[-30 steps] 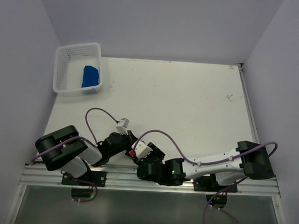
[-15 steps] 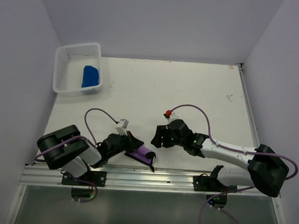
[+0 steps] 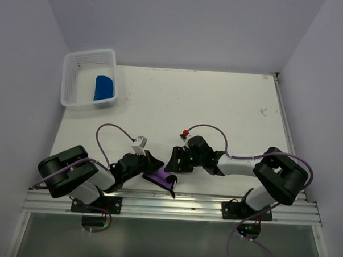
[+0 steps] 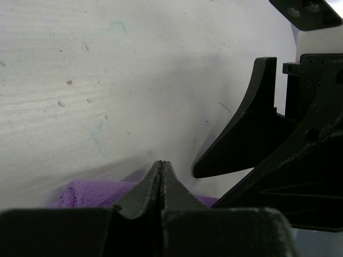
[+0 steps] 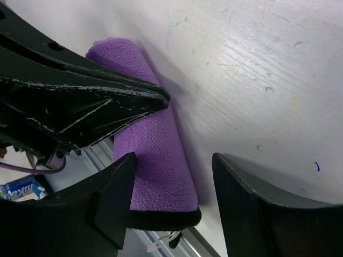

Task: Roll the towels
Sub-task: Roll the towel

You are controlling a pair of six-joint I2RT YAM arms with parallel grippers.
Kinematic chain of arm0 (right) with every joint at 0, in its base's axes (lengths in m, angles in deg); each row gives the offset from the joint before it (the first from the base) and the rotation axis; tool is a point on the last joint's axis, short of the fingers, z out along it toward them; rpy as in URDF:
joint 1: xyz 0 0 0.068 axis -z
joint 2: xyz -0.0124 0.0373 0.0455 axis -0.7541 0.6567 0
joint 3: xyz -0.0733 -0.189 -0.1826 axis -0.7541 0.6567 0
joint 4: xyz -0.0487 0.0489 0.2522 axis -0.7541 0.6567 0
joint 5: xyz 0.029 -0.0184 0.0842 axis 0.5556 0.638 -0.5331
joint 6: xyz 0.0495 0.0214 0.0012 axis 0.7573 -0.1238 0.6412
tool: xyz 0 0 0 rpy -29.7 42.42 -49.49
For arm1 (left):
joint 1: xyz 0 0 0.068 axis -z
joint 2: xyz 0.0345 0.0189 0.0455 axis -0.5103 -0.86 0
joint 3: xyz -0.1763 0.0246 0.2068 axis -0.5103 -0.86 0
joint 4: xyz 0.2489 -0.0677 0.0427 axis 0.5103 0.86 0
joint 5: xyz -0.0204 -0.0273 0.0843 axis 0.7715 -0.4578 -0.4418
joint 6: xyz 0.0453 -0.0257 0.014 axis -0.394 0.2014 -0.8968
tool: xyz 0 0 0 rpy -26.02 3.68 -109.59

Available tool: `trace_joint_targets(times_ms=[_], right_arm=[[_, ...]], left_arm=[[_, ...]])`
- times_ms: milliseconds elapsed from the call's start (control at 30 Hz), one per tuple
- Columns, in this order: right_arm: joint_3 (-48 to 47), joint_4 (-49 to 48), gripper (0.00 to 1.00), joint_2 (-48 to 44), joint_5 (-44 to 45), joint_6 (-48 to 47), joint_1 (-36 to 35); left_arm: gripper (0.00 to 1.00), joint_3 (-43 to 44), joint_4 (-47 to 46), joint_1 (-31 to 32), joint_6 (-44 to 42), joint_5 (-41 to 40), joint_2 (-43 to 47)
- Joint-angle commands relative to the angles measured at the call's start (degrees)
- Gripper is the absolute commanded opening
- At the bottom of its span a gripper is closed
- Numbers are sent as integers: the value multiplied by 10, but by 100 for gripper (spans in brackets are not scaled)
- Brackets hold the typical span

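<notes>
A purple towel [image 3: 161, 175], rolled into a tube with a black hem, lies near the table's front edge. In the right wrist view the purple towel [image 5: 155, 155] sits between the fingers of my open right gripper [image 5: 174, 179], which straddles its hemmed end without touching it. My left gripper [image 3: 155, 165] is shut, and its joined tips [image 4: 162, 164] rest across the top of the roll [image 4: 86, 193]. A bright blue towel [image 3: 104, 87] lies rolled inside the white mesh basket [image 3: 70, 98] at the far left.
The aluminium rail [image 3: 173, 208] runs along the front edge, just in front of the roll. The two grippers stand very close together, with a right finger [image 4: 252, 128] beside the left tips. Walls enclose the table on three sides.
The right arm has swung out from over the front edge, uncovering the purple roll, and now points its open gripper at the roll's end. The left arm has hardly moved.
</notes>
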Motion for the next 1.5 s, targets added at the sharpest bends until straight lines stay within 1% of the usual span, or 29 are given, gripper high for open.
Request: trace_joint_targets(times_ms=[0,300,467,633,867,933,967,1100,1167,1200,1300,1367,1433,1467], right_arm=[[-2,-40,62,15,-36,12,-7],[4,-52,59,50,-35,1,-35],[-5,-30,56,60,-18,-9,-55],[-9,-15,52,68,-2,-14,-68],[-19,10,52,75,21,-24,-82],[-31,29,50,79,37,-31,-96],[-36,36,49,81,46,-34,-102],[-61,86,26,72,105,-46,-143],[-69,105,23,65,155,-51,-157],[-78,116,18,61,176,-58,-171],[-98,164,8,46,240,-76,-195],[-109,189,5,38,284,-85,-214],[-114,210,4,31,314,-99,-225],[-121,217,4,25,344,-111,-238]], left_arm=[[0,-29,17,2,-28,-25,7],[0,-27,13,2,-28,-23,5],[0,-24,15,2,-28,-24,7],[0,-23,22,2,-30,-25,10],[0,-27,38,2,-32,-40,30],[0,-28,42,2,-31,-44,33],[0,-29,43,2,-30,-47,37],[0,-25,64,2,-32,-50,53],[0,-13,84,2,-41,-52,64],[0,-9,92,2,-44,-55,68],[0,3,135,2,-50,-61,89],[0,11,154,2,-49,-67,108],[0,17,183,-1,-49,-70,121],[0,23,194,-1,-49,-70,136]])
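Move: The towel's rolled right-hand edge, the part I go for, has its middle about 3 cm back and 2 cm left of my right hand, some 2 cm lower. The dark tail at the towel's near corner is about 13 cm back and 1 cm right; the flat folded part of the towel lies roughly 5 cm back and 6 cm left. From my left hand that rolled edge is about 3 cm back, 3 cm right and slightly below. With my right hand I sweep about 5 cm left and 4 cm back, sinking slightly, onto the towel's roll, then shut the wide-open fingers to pinch it near its front end. As they close, the wrist rolls some 20 degrees and the fingers tip steeper. My left hand keeps its shut fingers at the towel's far end and only shifts about 1.5 cm left late on. ##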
